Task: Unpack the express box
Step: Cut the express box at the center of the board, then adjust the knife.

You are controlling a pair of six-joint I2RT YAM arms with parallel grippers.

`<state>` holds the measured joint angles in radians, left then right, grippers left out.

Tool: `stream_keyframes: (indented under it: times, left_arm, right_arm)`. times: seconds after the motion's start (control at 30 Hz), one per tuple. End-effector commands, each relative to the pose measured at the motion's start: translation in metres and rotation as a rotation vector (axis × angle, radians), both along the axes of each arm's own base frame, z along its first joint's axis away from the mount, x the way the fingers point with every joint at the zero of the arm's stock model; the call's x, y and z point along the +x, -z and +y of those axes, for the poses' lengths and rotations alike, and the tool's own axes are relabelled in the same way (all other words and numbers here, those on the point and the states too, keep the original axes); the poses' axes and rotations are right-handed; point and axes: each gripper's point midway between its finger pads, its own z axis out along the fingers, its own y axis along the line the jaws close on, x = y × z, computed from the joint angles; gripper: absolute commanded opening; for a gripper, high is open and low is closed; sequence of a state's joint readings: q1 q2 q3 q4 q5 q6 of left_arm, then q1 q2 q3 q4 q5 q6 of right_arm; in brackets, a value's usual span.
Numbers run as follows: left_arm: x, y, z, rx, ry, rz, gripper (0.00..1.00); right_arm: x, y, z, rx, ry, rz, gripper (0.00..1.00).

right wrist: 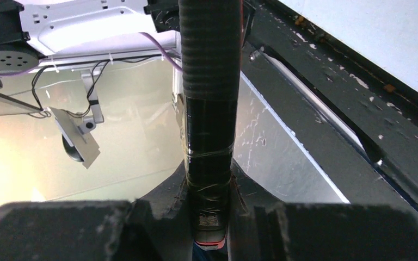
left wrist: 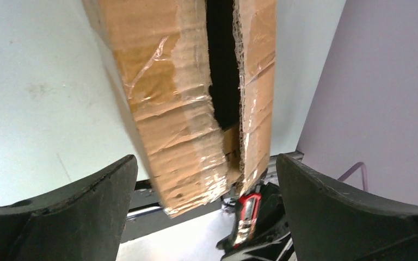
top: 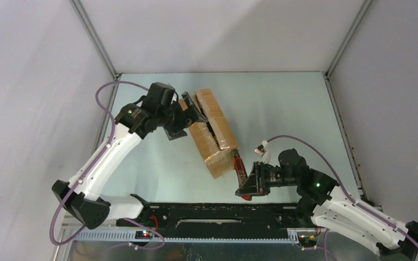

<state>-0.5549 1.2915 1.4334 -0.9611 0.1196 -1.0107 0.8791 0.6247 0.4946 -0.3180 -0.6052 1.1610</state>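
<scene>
The express box (top: 213, 130) is a brown taped carton lying at an angle mid-table. Its top seam is slit open into a dark gap (left wrist: 221, 70). My left gripper (top: 192, 111) is at the box's far left end, open wide. In the left wrist view the box (left wrist: 179, 119) shows between and beyond the spread fingers (left wrist: 81, 212), with no contact visible. My right gripper (top: 249, 182) is at the box's near right corner, shut on a red and black utility knife (top: 239, 166). The right wrist view shows the knife's black taped handle (right wrist: 208, 136) clamped between the jaws.
A black rail (top: 217, 213) runs along the near table edge between the two arm bases. Grey enclosure walls stand close on the left, back and right. Purple cables (top: 106, 89) loop off both arms. The knife (left wrist: 246, 213) is held just past the box's near end.
</scene>
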Motion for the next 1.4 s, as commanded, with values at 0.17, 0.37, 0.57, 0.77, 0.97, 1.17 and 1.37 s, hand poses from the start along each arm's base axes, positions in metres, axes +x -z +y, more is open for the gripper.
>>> stream_keyframes:
  times: [0.17,0.37,0.57,0.77,0.97,1.17,1.37]
  left_arm:
    - [-0.025,-0.023,0.012,0.053,0.170,-0.129,1.00]
    - [-0.029,-0.032,-0.007,0.016,0.291,-0.193,0.99]
    - [-0.054,-0.069,-0.049,-0.147,0.534,-0.326,0.97]
    - [-0.097,-0.080,-0.081,-0.313,0.787,-0.388,0.97]
    - [-0.124,-0.089,-0.091,-0.509,0.875,-0.425,0.97]
    - [-0.143,-0.089,-0.099,-0.644,0.936,-0.402,0.91]
    - [-0.145,-0.082,-0.104,-0.700,0.941,-0.356,0.66]
  right_arm:
    - [-0.018,-0.022,-0.017,0.028,-0.047,-0.082,0.00]
    - [-0.034,0.000,-0.039,-0.073,-0.056,-0.035,0.00]
    - [-0.042,-0.052,-0.035,0.109,-0.112,-0.138,0.00]
    - [-0.035,-0.096,-0.014,0.171,-0.181,-0.247,0.00]
    - [-0.031,-0.122,0.006,0.225,-0.239,-0.275,0.00]
    - [-0.020,-0.126,0.018,0.224,-0.232,-0.276,0.00]
    - [0.003,-0.128,0.021,0.222,-0.153,-0.274,0.00]
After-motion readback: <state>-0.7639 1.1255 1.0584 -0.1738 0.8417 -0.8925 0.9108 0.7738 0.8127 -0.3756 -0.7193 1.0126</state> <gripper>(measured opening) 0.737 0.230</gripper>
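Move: The knife, gripped by the right hand, has its middle about 16 cm back, 14 to the right and some 8 below the left hand. The box lies under the left hand, its middle roughly 3 cm ahead, 5 right and 18 below. From the right hand, the knife's middle is around 7 cm ahead and 1 left, its blade pointing forward; the box is about 25 ahead, 12 left and 12 lower. Back and to the right, the left hand leaves the box for the knife, about 13 cm back and 10 right while rising, swinging clockwise until its fingers point right; they start closing around the knife's front end, contact not clear. The right hand keeps its grip on the knife, dips back and right a few centimetres, then lifts it some 9 cm and returns left and forward. ##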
